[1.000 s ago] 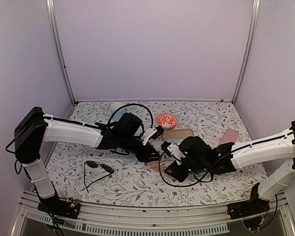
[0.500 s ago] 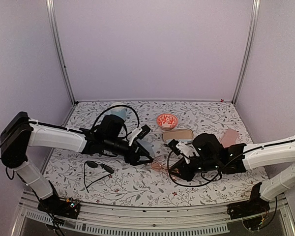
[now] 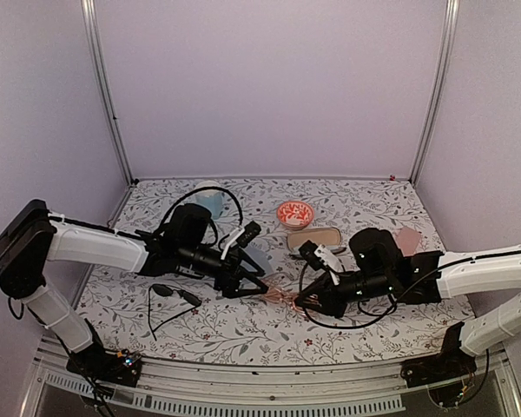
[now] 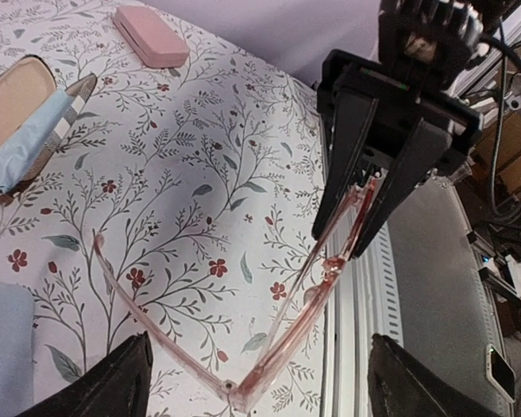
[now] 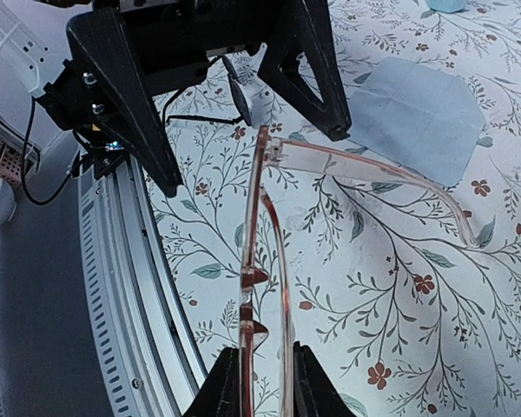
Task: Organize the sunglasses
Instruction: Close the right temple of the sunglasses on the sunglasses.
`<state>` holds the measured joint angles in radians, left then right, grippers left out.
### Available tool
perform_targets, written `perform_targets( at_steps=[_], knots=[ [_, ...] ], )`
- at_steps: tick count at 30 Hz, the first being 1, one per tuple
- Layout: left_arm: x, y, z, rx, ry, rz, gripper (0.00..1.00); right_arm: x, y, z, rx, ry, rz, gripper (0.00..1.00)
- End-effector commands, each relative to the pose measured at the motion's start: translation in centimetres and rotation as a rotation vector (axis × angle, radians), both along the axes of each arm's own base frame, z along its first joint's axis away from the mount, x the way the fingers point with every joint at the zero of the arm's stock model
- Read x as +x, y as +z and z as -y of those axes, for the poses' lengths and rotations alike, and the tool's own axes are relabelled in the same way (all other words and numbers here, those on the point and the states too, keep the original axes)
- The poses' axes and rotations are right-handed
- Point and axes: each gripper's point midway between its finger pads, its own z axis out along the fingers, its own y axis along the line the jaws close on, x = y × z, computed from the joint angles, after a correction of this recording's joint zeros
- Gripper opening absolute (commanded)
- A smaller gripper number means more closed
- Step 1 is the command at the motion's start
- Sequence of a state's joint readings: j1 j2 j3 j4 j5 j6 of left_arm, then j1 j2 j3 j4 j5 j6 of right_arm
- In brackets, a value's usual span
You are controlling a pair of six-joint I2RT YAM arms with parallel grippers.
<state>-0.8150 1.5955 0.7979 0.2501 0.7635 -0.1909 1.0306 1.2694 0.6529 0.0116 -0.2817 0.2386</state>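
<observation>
The thin pinkish see-through pair of sunglasses (image 3: 282,294) hangs well above the table, pinched at one end of its frame by my right gripper (image 3: 302,301), which is shut on it. In the right wrist view the frame (image 5: 262,234) runs up from my gripper (image 5: 265,387), one arm swung out to the right. My left gripper (image 3: 250,282) stands open, its fingers either side of the frame's corner hinge (image 4: 230,389) without touching it. The black pair (image 3: 174,294) lies on the table to the left, arms spread.
An open brown case (image 3: 314,237) lies behind the grippers with a red patterned bowl (image 3: 294,213) beyond it. A pink case (image 3: 406,239) sits at the right. A blue cloth (image 3: 257,259) lies by the left gripper. The table's metal front rail (image 5: 113,287) is close.
My left gripper has opened wide, let go of the pinkish glasses and drawn back to the left. The right gripper has lifted the glasses slightly.
</observation>
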Motion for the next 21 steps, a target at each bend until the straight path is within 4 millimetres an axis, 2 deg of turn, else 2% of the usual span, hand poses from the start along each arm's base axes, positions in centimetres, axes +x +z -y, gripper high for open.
perform_targets(
  at_steps=[1,5,9,21],
  knots=[
    [-0.2,0.3,0.5,-0.019,-0.042,0.005,0.87,0.1,1.9,-0.3,0.078,0.014,0.031,0.21],
    [-0.2,-0.3,0.7,-0.002,-0.045,-0.018,0.87,0.2,2.2,-0.5,0.099,0.016,0.030,0.21],
    [-0.8,0.1,1.2,-0.013,-0.073,-0.017,0.86,0.2,1.9,-0.7,0.098,0.014,0.021,0.20],
    [-2.9,0.9,2.6,-0.034,-0.176,-0.021,0.61,0.5,1.9,-0.8,0.110,0.001,0.019,0.20]
  ],
)
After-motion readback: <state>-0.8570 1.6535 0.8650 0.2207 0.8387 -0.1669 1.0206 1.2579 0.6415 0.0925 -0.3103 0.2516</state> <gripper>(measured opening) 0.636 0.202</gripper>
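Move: The open right temple reaches forward and rightward from its hinge by the left fingertips. Its middle lies about 4 cm ahead, 5 cm right and 1 cm below the left hand; the blue cloth is on the table some 13 cm ahead and 5 cm left, the open case about 20 cm ahead and 13 cm right. From the right hand, holding the frame and folded left temple, it is 6 cm ahead, 5 cm left. Left hand sweeps back and right 3 cm, closing partway, pushing the temple inward; right hand, still gripping, rises slightly. ##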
